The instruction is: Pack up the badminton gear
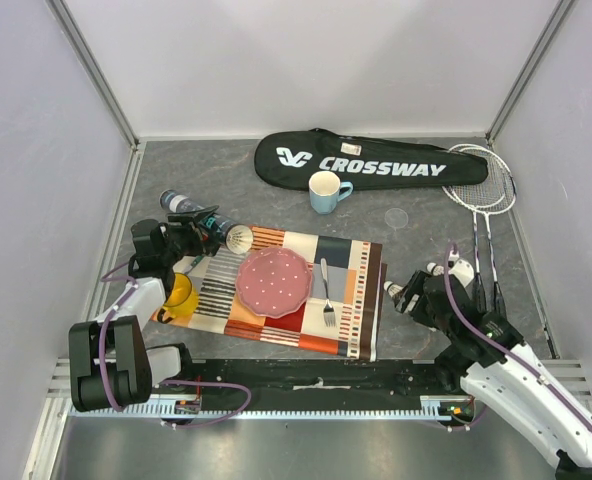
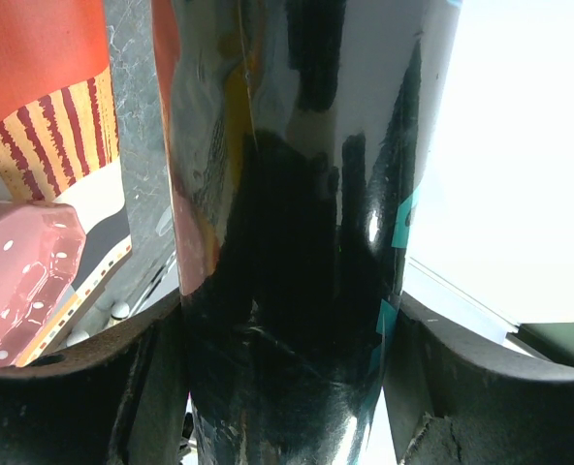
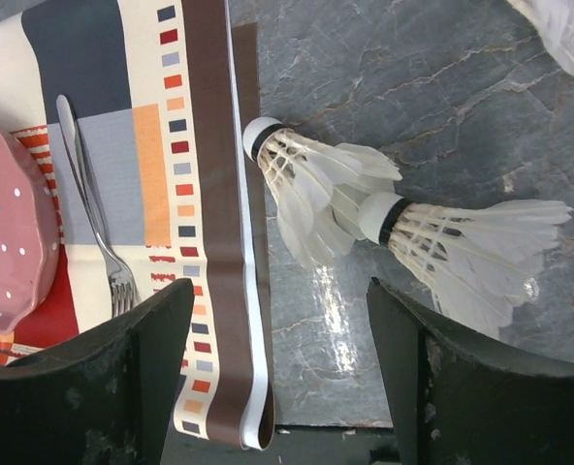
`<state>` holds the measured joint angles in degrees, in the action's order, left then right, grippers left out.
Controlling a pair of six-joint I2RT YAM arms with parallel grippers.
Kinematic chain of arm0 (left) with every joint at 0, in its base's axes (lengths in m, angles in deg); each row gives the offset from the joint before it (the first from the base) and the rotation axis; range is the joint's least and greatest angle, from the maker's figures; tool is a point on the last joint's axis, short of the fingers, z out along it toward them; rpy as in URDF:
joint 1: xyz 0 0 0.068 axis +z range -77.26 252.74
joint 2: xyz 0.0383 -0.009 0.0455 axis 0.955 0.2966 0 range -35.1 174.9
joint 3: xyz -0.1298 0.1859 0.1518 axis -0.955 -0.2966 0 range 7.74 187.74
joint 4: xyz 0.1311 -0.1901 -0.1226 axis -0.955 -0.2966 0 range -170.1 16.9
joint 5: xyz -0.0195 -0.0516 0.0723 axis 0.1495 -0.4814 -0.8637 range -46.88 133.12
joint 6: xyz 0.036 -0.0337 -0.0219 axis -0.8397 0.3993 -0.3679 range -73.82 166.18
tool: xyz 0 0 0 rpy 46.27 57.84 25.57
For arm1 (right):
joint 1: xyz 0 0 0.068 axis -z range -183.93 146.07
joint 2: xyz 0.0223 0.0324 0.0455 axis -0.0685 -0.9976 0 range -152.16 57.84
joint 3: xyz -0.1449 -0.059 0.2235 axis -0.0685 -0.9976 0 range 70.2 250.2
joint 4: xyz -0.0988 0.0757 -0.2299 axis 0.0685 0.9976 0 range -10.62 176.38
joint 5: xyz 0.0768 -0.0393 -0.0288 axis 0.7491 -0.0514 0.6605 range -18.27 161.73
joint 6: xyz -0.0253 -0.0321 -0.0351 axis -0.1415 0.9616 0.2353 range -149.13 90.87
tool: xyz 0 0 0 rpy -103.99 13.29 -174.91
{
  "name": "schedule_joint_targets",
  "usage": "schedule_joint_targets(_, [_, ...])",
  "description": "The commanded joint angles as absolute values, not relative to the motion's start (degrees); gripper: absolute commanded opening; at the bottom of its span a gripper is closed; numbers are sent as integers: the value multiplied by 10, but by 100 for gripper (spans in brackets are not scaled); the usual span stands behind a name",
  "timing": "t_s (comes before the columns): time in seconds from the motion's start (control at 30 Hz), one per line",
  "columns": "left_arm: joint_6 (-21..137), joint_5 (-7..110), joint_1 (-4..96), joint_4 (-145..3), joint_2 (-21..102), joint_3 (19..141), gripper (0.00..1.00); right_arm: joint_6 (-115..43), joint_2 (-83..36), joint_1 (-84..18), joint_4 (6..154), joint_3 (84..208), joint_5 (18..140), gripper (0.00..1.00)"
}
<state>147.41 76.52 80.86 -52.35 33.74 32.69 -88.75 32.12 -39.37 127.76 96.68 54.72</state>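
My left gripper (image 2: pixel 287 339) is shut on the dark glossy tube (image 2: pixel 297 194), which fills the gap between both fingers. From above, the tube (image 1: pixel 201 220) lies tilted at the left over the placemat's corner, with a white shuttlecock (image 1: pixel 239 238) at its open end. My right gripper (image 3: pixel 282 300) stands open over bare table, nothing between its fingers. Just beyond it lie two shuttlecocks (image 3: pixel 306 184) (image 3: pixel 462 242), one overlapping the other, and a third (image 3: pixel 563 29) shows at the top right corner. The black CROSSWAY bag (image 1: pixel 371 160) lies at the back, with two rackets (image 1: pixel 481 190) to its right.
A striped placemat (image 1: pixel 351 300) in the middle carries a pink plate (image 1: pixel 274 280) and a fork (image 1: pixel 326 295). A yellow mug (image 1: pixel 179 293) stands by my left arm. A light blue cup (image 1: pixel 324 190) stands in front of the bag. A small clear disc (image 1: pixel 396 217) lies near the rackets.
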Motion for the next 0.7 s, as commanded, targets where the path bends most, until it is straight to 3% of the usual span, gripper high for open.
schedule_joint_targets(0.0, [1475, 787, 807, -502, 328, 331, 2, -884, 323, -392, 1169, 939, 541, 76])
schedule_joint_targets(0.3, [1468, 783, 807, -514, 320, 336, 2, -884, 329, -386, 1056, 839, 576, 63])
schedule_joint_targets(0.4, [1468, 785, 806, -517, 321, 335, 2, -874, 347, -385, 1029, 822, 560, 55])
schedule_joint_targets(0.67, [1468, 786, 806, -516, 317, 334, 2, -853, 340, -383, 935, 779, 526, 44])
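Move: The shuttlecock beside the mat's right edge lies about 6 cm ahead of my right hand, about 1 cm to its left and 7 cm below. A second shuttlecock sits 7 cm to the right of that one and 4 cm nearer me; a third lies 12 cm to the right of it and 6 cm farther out. The fork is about 20 cm to my right hand's left, 8 cm ahead. From my left hand, the first shuttlecock is some 46 cm to the right and 13 cm back. My right hand sinks about 4 cm, mostly early on, then eases forward some 3 cm and left 2 cm towards the skirt of the shuttlecock at the mat's edge. As I go I close the wide-open fingers to about half open and tip them up roughly 10 degrees, bringing one finger over the mat's edge and the other close to the feathers between the two nearest shuttlecocks. ##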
